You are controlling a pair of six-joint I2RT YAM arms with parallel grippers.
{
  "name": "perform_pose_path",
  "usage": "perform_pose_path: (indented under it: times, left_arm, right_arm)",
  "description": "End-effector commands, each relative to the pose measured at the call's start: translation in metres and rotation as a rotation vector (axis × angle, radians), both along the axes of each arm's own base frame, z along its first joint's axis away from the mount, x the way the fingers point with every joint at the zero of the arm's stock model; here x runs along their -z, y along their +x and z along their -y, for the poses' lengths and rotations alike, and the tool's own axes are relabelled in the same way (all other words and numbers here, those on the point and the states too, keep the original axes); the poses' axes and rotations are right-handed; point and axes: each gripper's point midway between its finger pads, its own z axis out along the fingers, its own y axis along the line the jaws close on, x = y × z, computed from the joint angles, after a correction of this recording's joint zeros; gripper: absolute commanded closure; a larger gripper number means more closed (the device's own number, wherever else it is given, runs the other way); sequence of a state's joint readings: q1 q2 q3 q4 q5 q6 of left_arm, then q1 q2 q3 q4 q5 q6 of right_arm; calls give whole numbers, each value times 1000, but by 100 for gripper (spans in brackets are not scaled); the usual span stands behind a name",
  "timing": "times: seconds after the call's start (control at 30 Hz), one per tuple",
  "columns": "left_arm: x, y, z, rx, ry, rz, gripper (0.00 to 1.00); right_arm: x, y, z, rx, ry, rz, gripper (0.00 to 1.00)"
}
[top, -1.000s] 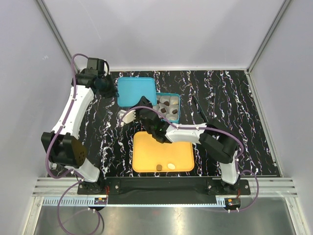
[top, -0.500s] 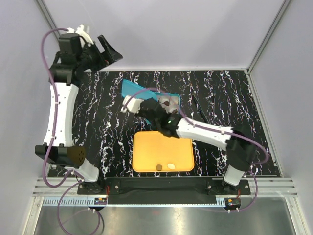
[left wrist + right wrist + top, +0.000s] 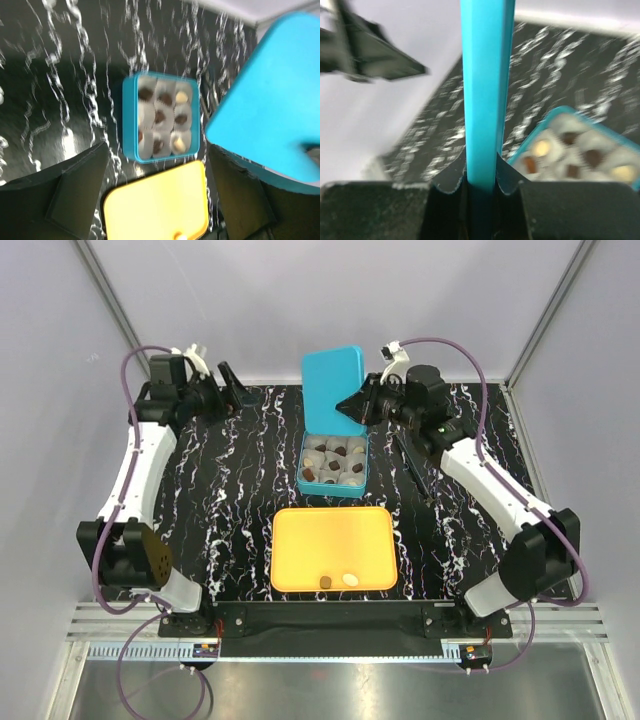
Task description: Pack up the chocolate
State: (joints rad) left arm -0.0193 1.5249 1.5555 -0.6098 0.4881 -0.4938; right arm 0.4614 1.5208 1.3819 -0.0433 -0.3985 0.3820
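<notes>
The blue box stands behind the orange tray, and chocolate pieces, dark and cream, sit in white paper cups inside it. Near the tray's front edge lie a dark piece and a cream piece. My right gripper is shut on the edge of the blue lid, holding it upright above the box. In the right wrist view the lid's edge runs up between the fingers. My left gripper hangs open and empty at the back left. The left wrist view shows the box, the lid and the tray.
A thin black stick lies on the black marbled table just right of the box. White walls close in the back and both sides. The left gripper shows at the upper left of the right wrist view.
The left gripper let go of the lid and opened. The right arm swung the lid up from left of the box to upright above it. The left arm rose at the back left.
</notes>
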Motion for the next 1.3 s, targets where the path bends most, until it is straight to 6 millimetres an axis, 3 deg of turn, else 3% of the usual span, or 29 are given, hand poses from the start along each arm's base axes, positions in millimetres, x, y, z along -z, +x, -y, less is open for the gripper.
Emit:
perform_pose_path:
  times: [0.0,0.17,0.23,0.53,0.87,1.07,1.27]
  left_arm:
    - [-29,0,24,123,-26,175,14]
    - [-8,2,43,196,-78,164,18]
    - [-6,4,49,213,-101,185,19]
    - [50,12,77,260,-102,67,26]
    - [107,32,81,239,-54,-61,36]
    - [128,38,88,253,-40,-119,40]
    - [139,42,95,260,-30,-137,45]
  right_arm:
    - [-30,-31,-22,-190,241,-117,100]
    - [-16,-21,-19,-190,305,-208,100]
    - [-5,-16,-17,-181,330,-243,100]
    - [54,-4,-15,-182,379,-374,100]
    - [122,9,-8,-153,456,-531,98]
    - [147,17,-6,-168,501,-592,97]
    - [156,21,-5,-164,523,-605,96]
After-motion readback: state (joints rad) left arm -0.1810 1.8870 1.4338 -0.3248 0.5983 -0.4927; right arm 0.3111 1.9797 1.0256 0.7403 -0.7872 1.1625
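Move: Beneath the right hand, which already grips the blue lid by its right side, the box of chocolates lies about 4 cm left, 2 cm ahead and some 27 cm down. The orange tray is roughly 18 cm back and 4 cm left, and the black tweezers 1 cm ahead and 13 cm right, both nearly 30 cm below. From the empty left hand, the lid is about 18 cm right and 2 cm ahead, nearly level; the box is 19 cm right, 1 cm ahead, 24 cm down. Lowering the lid towards the open box, the right hand keeps its pinch and sinks about 18 cm, tipping its fingers well downward and rolling its left side up so that the lid swings flatter. The empty left hand first goes right, then mostly down (9 and 15 cm in all), turning some 15 degrees clockwise and partly closing, and stops beside the lid's left edge. ##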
